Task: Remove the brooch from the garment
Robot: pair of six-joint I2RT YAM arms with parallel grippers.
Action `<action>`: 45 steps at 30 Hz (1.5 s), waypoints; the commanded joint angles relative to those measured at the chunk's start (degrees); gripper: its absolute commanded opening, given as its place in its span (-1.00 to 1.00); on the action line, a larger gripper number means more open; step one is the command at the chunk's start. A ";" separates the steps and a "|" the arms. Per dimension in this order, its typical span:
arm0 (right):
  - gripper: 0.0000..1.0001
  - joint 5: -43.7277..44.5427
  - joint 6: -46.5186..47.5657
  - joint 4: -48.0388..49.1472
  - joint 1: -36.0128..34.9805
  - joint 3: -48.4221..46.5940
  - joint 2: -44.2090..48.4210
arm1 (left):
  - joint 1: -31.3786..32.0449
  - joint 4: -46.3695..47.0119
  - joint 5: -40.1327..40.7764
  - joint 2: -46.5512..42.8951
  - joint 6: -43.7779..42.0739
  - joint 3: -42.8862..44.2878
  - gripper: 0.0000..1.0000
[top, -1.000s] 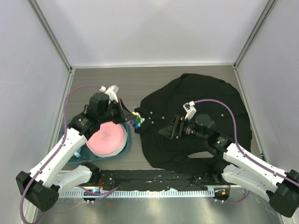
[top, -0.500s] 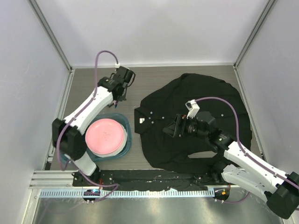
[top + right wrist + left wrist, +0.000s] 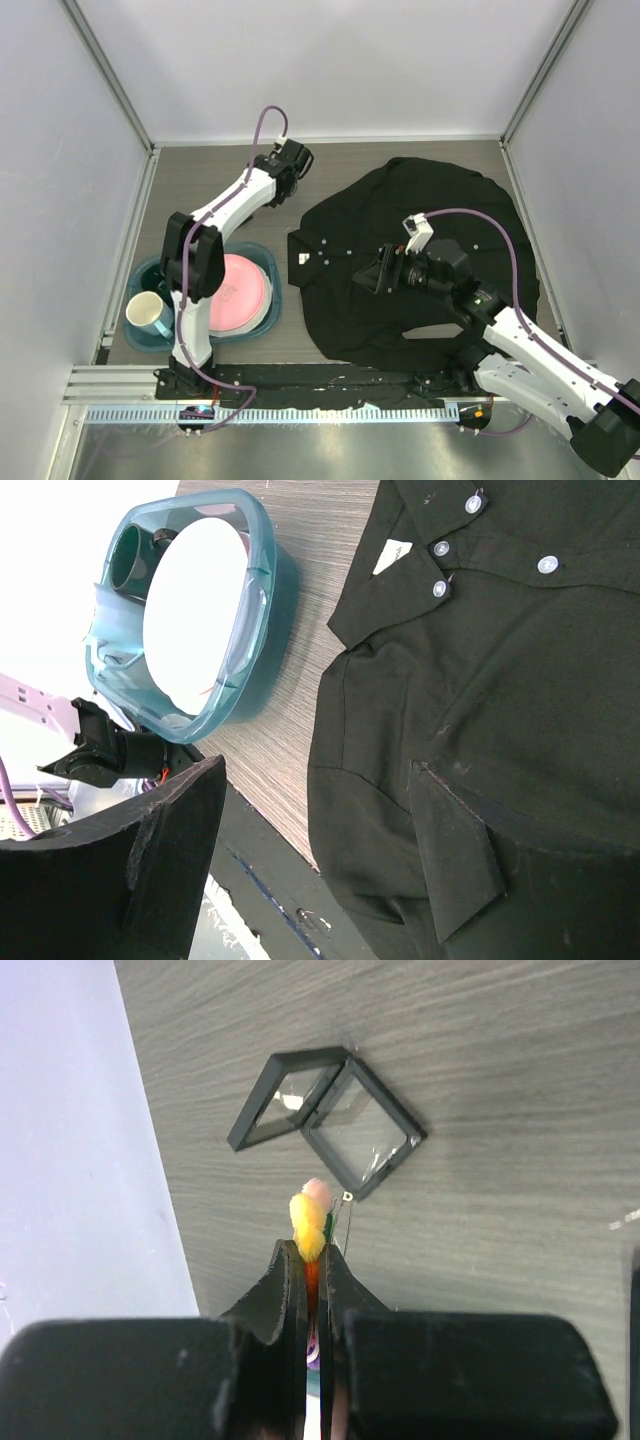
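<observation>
The brooch [image 3: 308,1225] is off the garment, and my left gripper [image 3: 310,1252] is shut on it, with yellow and orange petals poking past the fingertips. In the top view that gripper [image 3: 290,164] is stretched to the far back of the table, left of the black garment [image 3: 440,215], and the brooch is hidden there. The garment [image 3: 500,680] lies flat with its white buttons [image 3: 441,548] showing. My right gripper [image 3: 384,270] hovers open over the shirt's middle; its fingers [image 3: 455,860] hold nothing.
An open black-framed clear case [image 3: 325,1120] lies on the table just beyond the left fingertips. A blue bin [image 3: 262,252] at the left holds a pink plate [image 3: 240,292] and a mug [image 3: 147,312]. White walls close in the table.
My left arm has swung from the shirt collar, over the bin, to the far back of the table with the brooch in its grip. The right gripper has barely shifted.
</observation>
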State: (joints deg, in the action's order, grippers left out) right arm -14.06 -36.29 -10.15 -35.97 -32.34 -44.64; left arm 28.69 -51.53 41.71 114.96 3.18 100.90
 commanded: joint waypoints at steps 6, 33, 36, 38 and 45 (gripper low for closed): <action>0.58 -1.40 0.96 0.66 0.63 -0.89 0.26 | -0.74 6.87 6.97 9.49 -6.16 6.15 -1.00; 0.58 -3.78 1.31 1.10 2.39 -0.62 -2.03 | -5.66 10.57 8.56 16.00 -10.83 6.58 -1.00; 0.58 -4.30 1.31 1.10 2.65 -0.71 -2.29 | -6.10 10.57 8.56 16.79 -10.83 6.94 -1.00; 0.58 -4.65 1.23 1.19 2.83 -0.89 -2.38 | -6.19 10.48 8.82 17.40 -10.83 7.29 -1.00; 0.58 -5.45 1.14 1.45 3.27 -0.71 -2.64 | -6.98 10.66 8.38 18.02 -11.18 8.17 -1.00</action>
State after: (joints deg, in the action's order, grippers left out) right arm -18.22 -36.05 -10.79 -33.23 -32.32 -47.05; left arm 22.41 -42.11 48.90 132.35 -7.03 106.34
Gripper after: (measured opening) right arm 0.789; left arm 0.041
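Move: My left hand, still pinching the brooch, is short of the open black case, which lies about 8 cm ahead, 6 cm to the left and 13 cm below. The blue tray is some 18 cm back and 7 cm left of this hand, and the garment's white label about 6 cm back and 15 cm right, both lower by 11 to 14 cm. From my right hand the case is roughly 30 cm ahead, 30 cm left and 17 cm lower. I bring the brooch down over the open black case with my left hand: first a quick dip of nearly 5 cm with some reach forward, then more slowly leftward and down again, about 8 cm down, 6 forward and 5 left in all. My wrist rolls some 15 degrees, its left side rising, while my fingers keep the brooch pinched. ##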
